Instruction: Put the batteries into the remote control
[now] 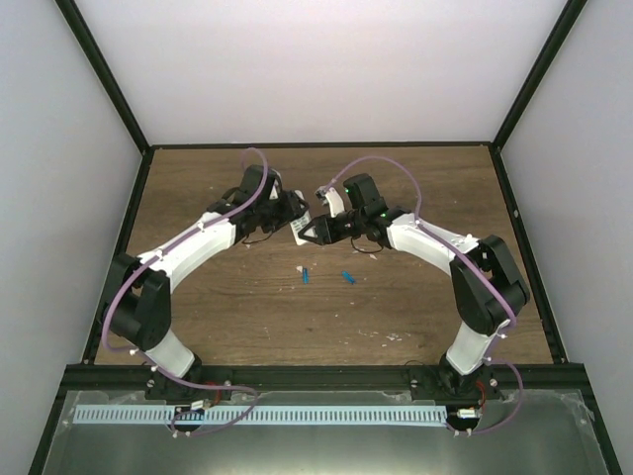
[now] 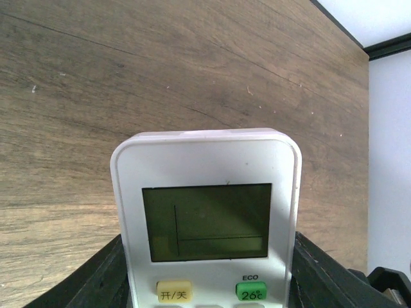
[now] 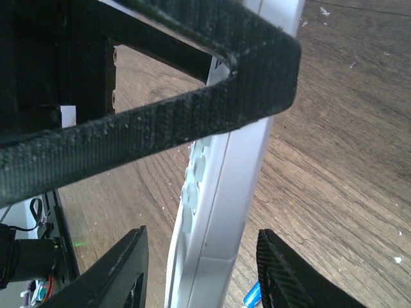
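The white remote control, with its grey display and yellow and green buttons facing the camera, is gripped between my left gripper's black fingers. In the top view it is held above the table at the back middle. My right gripper is open, with its fingers either side of the remote's edge and a gap on both sides. Two blue batteries lie on the table in front of the grippers. One also shows in the right wrist view.
The wooden table is enclosed by a black frame and white walls. The left gripper's padded finger crosses the top of the right wrist view. Small pale specks lie near the batteries.
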{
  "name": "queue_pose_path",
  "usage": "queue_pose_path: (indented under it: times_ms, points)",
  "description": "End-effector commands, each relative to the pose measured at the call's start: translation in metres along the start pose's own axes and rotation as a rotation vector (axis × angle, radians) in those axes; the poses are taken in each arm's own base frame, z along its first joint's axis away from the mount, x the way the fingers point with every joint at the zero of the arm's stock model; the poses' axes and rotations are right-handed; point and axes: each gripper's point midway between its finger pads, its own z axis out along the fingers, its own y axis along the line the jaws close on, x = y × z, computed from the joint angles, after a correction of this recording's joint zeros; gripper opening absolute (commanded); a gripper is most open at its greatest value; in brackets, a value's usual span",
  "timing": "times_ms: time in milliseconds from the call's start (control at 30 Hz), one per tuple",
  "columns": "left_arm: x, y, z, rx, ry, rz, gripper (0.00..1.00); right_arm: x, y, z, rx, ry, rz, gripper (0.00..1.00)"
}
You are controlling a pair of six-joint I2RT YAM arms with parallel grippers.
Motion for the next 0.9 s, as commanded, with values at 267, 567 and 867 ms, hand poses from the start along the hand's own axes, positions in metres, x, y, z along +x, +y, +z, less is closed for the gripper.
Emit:
queue_pose_path:
  times_ms: [267,567,867]
  points:
    - [-0.005,-0.014,-0.011,0.051,-0.059,-0.025,0.00,-0.021,0.017,0.000,-0.058,-0.035,-0.036,0.29]
    - [0.000,-0.013,-0.012,0.058,-0.076,-0.033,0.04,-0.021,0.019,0.001,-0.073,-0.036,-0.029,0.17]
    - [0.002,-0.006,-0.021,0.092,-0.144,-0.060,0.39,-0.019,0.014,0.001,-0.044,-0.039,-0.020,0.09]
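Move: The remote control, held by its screen end in the left hand, slants down so that its battery end already stands between the right hand's open fingers. Its middle is about 3 cm ahead of the right hand, 2 cm to its left and a centimetre above. Both batteries lie on the table 15 cm below the right hand and 3 cm back, one about 1 cm to its left, the other 9 cm to its right. The remote's middle is 4 cm back from the left hand and slightly below it. The remote's battery end gets pinched between face and back as the right hand, otherwise staying within half a centimetre of its place, steadily closes its fingers from under half open to nearly shut. The left hand keeps its grip and eases about 1 cm back and to the left, slightly up, turning some 5 degrees, mostly counter-clockwise. ##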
